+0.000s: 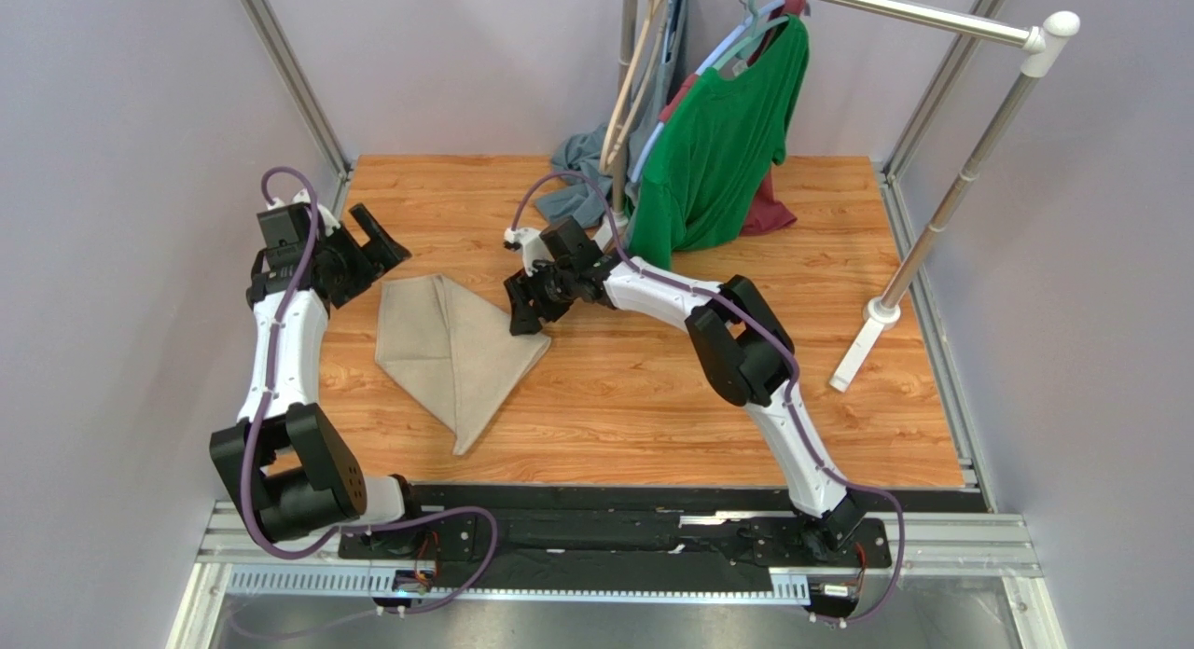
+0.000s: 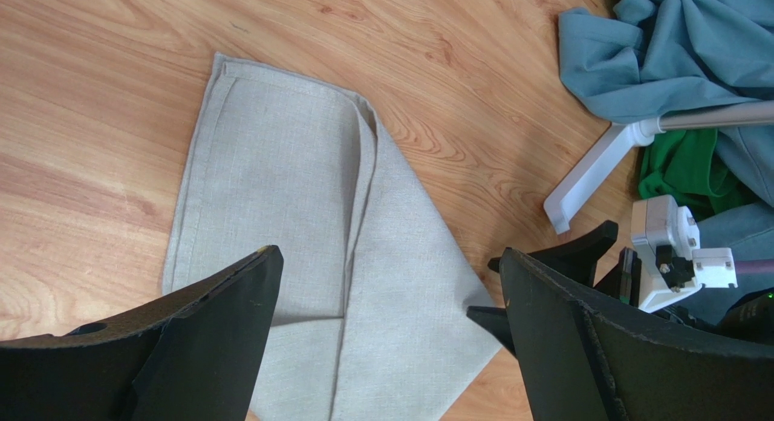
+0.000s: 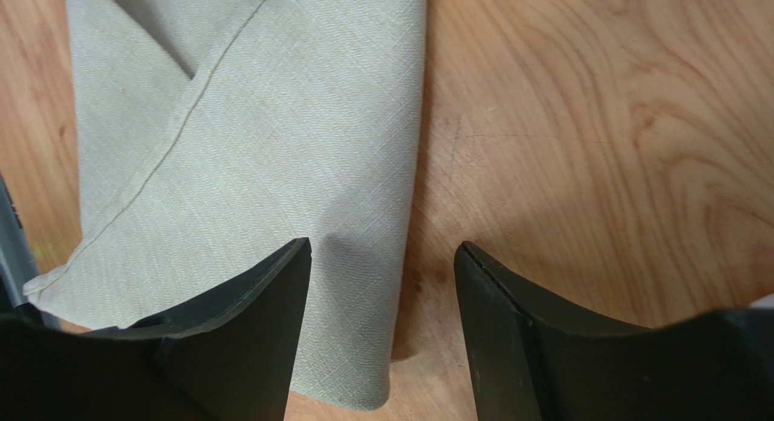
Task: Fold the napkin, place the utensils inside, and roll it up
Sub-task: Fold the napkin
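Observation:
The beige napkin (image 1: 456, 353) lies folded flat on the wooden table, left of centre. My left gripper (image 1: 376, 244) hovers open above its far left corner, and in the left wrist view the napkin (image 2: 300, 212) shows between and beyond its wide-apart jaws (image 2: 389, 258). My right gripper (image 1: 530, 307) is closing, still partly open, at the cloth's right corner. In the right wrist view the napkin's (image 3: 272, 122) folded edge lies under the gap of that gripper (image 3: 382, 249), with nothing pinched. The utensils are out of view.
A green shirt (image 1: 722, 132) hangs from a metal rack (image 1: 953, 202) at the back. A grey-blue cloth (image 1: 582, 167) is heaped beneath it, close behind my right wrist. The rack's white foot (image 1: 858, 348) rests on the table at right.

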Controlling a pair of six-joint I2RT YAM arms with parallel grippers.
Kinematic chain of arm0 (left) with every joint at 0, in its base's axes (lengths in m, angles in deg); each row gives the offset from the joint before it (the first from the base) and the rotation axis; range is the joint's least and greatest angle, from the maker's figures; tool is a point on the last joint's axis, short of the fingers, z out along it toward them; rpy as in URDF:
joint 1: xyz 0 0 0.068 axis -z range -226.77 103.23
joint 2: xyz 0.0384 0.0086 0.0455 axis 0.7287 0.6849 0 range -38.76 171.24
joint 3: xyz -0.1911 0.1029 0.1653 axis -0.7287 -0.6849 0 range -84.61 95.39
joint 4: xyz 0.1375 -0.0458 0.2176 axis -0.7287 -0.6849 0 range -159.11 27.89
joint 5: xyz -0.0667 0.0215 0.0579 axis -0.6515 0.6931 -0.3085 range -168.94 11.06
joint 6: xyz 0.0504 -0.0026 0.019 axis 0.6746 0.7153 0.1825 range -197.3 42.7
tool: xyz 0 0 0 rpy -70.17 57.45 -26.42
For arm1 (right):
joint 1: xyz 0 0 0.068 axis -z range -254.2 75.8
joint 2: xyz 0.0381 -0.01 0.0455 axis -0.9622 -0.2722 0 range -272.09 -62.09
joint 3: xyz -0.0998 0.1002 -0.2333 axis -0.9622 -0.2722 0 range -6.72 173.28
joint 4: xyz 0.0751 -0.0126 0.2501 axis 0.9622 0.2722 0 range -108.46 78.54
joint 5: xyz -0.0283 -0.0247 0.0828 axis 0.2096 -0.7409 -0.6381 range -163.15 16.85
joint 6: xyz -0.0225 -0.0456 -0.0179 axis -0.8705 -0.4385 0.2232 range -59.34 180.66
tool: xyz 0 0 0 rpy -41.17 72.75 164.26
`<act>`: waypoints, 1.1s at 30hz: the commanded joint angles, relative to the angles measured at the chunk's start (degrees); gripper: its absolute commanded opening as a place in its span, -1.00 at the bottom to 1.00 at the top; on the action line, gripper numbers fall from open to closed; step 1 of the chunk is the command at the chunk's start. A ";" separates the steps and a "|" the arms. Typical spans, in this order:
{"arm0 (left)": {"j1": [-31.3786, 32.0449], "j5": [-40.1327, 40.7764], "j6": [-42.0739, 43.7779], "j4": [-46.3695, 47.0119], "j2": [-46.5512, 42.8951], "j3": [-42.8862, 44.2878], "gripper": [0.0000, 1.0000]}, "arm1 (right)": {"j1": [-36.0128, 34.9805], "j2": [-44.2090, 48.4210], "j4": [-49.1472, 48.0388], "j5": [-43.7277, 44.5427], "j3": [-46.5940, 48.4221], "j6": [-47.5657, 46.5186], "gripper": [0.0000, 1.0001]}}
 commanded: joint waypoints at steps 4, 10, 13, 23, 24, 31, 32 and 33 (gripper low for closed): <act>-0.70 -2.02 0.38 1.14 -2.31 0.10 0.98 | -0.26 -0.55 -2.55 -3.38 -0.46 3.12 0.10; -0.70 -3.60 -0.06 1.49 -2.31 0.01 0.98 | -0.26 -0.29 -2.20 0.74 -2.56 5.06 -0.47; -0.79 -3.52 -0.23 1.58 -3.27 -0.16 0.98 | -0.26 1.29 -2.37 3.29 -5.11 6.81 -0.84; 1.48 -4.31 -1.73 3.34 -6.96 -2.36 0.96 | -0.26 14.29 -7.91 22.35 -24.44 17.88 -1.00; 2.97 -3.87 -1.73 3.43 -7.31 -2.45 0.95 | -0.35 16.39 -8.26 23.16 -27.59 19.29 -1.00; 9.57 -2.73 -3.30 3.60 -12.13 -5.52 0.95 | -1.23 24.57 -9.14 30.19 -39.73 26.31 -1.00; 10.10 -2.73 -3.57 3.69 -13.02 -7.35 0.95 | -1.58 25.72 -10.10 31.76 -41.14 27.29 -1.00; 10.80 -1.68 -4.18 3.86 -14.07 -8.67 0.94 | -2.45 26.60 -10.72 32.56 -42.64 28.26 -1.00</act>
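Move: My right hand's open fingers already straddle the napkin's folded right edge, which lies about 1 cm back and some 2 cm below the hand. The napkin's near corner is roughly 20 cm back and 9 cm left, and its far left corner some 7 cm ahead and 21 cm left. The rack foot stands about 11 cm ahead and 11 cm right. From my raised left hand, the edge lies some 21 cm right, 1 cm back and 17 cm down. I sink my right hand a centimetre or two and shut its fingers from half open, pinching the folded edge. Keeping low and gripped, I then drag the edge about 10 cm right and a few centimetres back, turning the wrist some 30 degrees clockwise. My left hand, still open and empty, swings about 7 cm right and rises slightly. ##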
